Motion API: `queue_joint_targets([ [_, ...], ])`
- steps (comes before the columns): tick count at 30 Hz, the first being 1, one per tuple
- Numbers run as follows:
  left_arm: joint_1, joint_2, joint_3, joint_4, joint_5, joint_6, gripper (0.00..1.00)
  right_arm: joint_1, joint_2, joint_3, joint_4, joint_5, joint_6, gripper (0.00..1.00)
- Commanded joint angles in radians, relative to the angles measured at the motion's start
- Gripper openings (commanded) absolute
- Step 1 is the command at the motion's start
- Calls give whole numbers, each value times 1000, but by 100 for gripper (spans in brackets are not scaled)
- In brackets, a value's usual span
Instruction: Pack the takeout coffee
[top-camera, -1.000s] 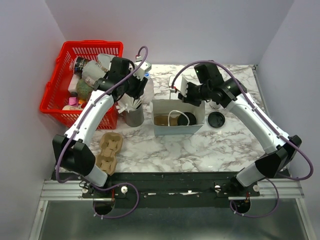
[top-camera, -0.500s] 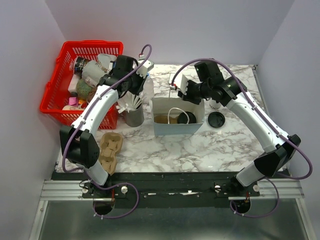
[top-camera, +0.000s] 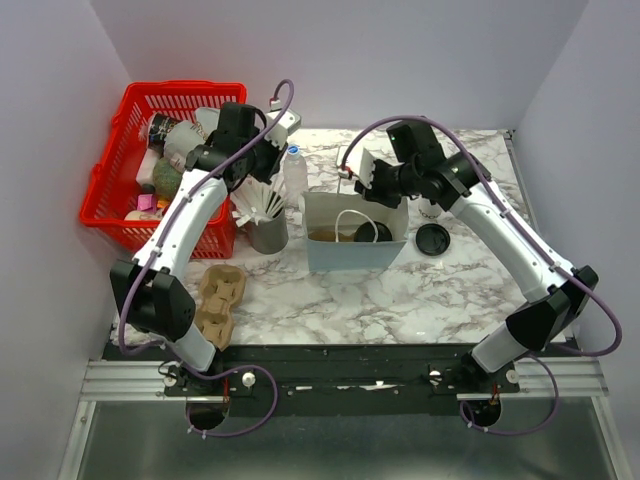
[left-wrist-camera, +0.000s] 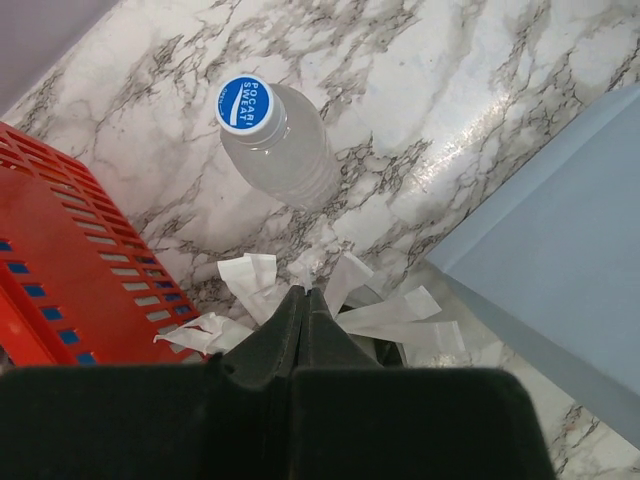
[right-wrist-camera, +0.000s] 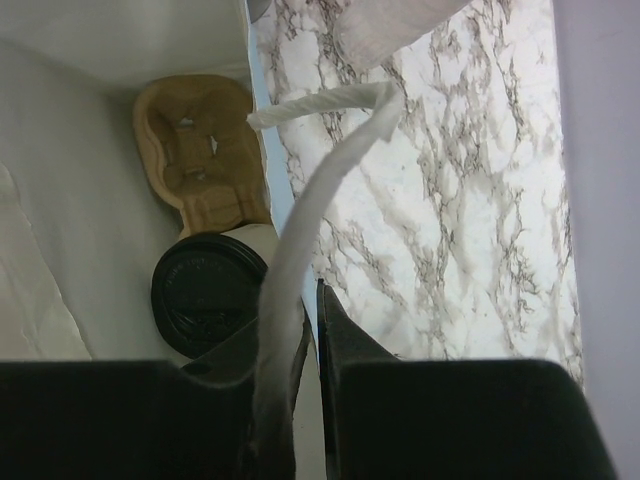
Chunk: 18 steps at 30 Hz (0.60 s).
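Observation:
One takeout coffee (right-wrist-camera: 205, 290), cream cup with a black lid, stands inside the pale blue paper bag (top-camera: 355, 258) beside a cardboard carrier (right-wrist-camera: 195, 150); from above this coffee (top-camera: 378, 237) shows at the bag's right. A loose black lid lies on the marble to the right of the bag. My right gripper (right-wrist-camera: 312, 300) is shut on the bag's back rim, and the white rope handle (right-wrist-camera: 300, 200) crosses its left finger. My left gripper (left-wrist-camera: 303, 292) hangs over the grey straw cup (top-camera: 268, 232), its jaws shut, with a sliver of a white straw (left-wrist-camera: 250, 272) at the tips.
A clear water bottle (left-wrist-camera: 275, 140) with a blue cap stands just beyond the straws. The red basket (top-camera: 110, 215) of assorted items fills the left side. An empty cardboard cup carrier (top-camera: 218, 300) lies near the front left edge.
My left gripper's jaws have closed from open over the straws, and the left arm has shifted slightly. The right gripper has kept its hold on the bag.

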Motion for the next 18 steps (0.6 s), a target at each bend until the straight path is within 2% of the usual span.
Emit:
queue_joint_targets([
  [1, 3, -45, 38, -16, 53, -1, 0, -13, 24, 48, 16, 16, 26, 24],
  [2, 3, -51, 52, -16, 58, -5, 0, -18, 24, 51, 16, 21, 29, 27],
  [5, 3, -85, 106, -7, 62, -2, 0, -19, 27, 54, 31, 39, 44, 69],
  [6, 3, -103, 117, -6, 61, 1, 0, -19, 33, 62, 31, 40, 52, 92],
  [7, 3, -111, 142, -6, 62, 4, 0, -21, 47, 86, 28, 42, 66, 99],
  [14, 5, -148, 284, -68, 78, -21, 0, -41, 116, 278, -27, 4, 144, 100],
  [18, 3, -186, 333, -70, 140, -54, 0, -47, 136, 379, -61, 4, 169, 100],
])
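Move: The left hand already pinches a straw; the grey straw cup sits about 13 cm below it, 5 cm back and 2 cm right. The open bag lies roughly 19 cm to its right, 10 cm back and 11 cm lower, the bottle 6 cm ahead and 6 cm right. From the right hand, pinching the bag's far rim, the bag's middle is some 6 cm back, 2 cm left and 13 cm down; the lidded cup inside is 6 cm back. Keeping its pinch on the straw, the left hand draws it up out of the grey cup, slowly at first and then fast, about 17 cm with a slight pull back at the end, the fingers tipping up some 20 degrees. The right hand spreads its fingers wide to let go of the bag's rim, easing forward, then rises, about 6 cm up and 4 cm forward in all. ##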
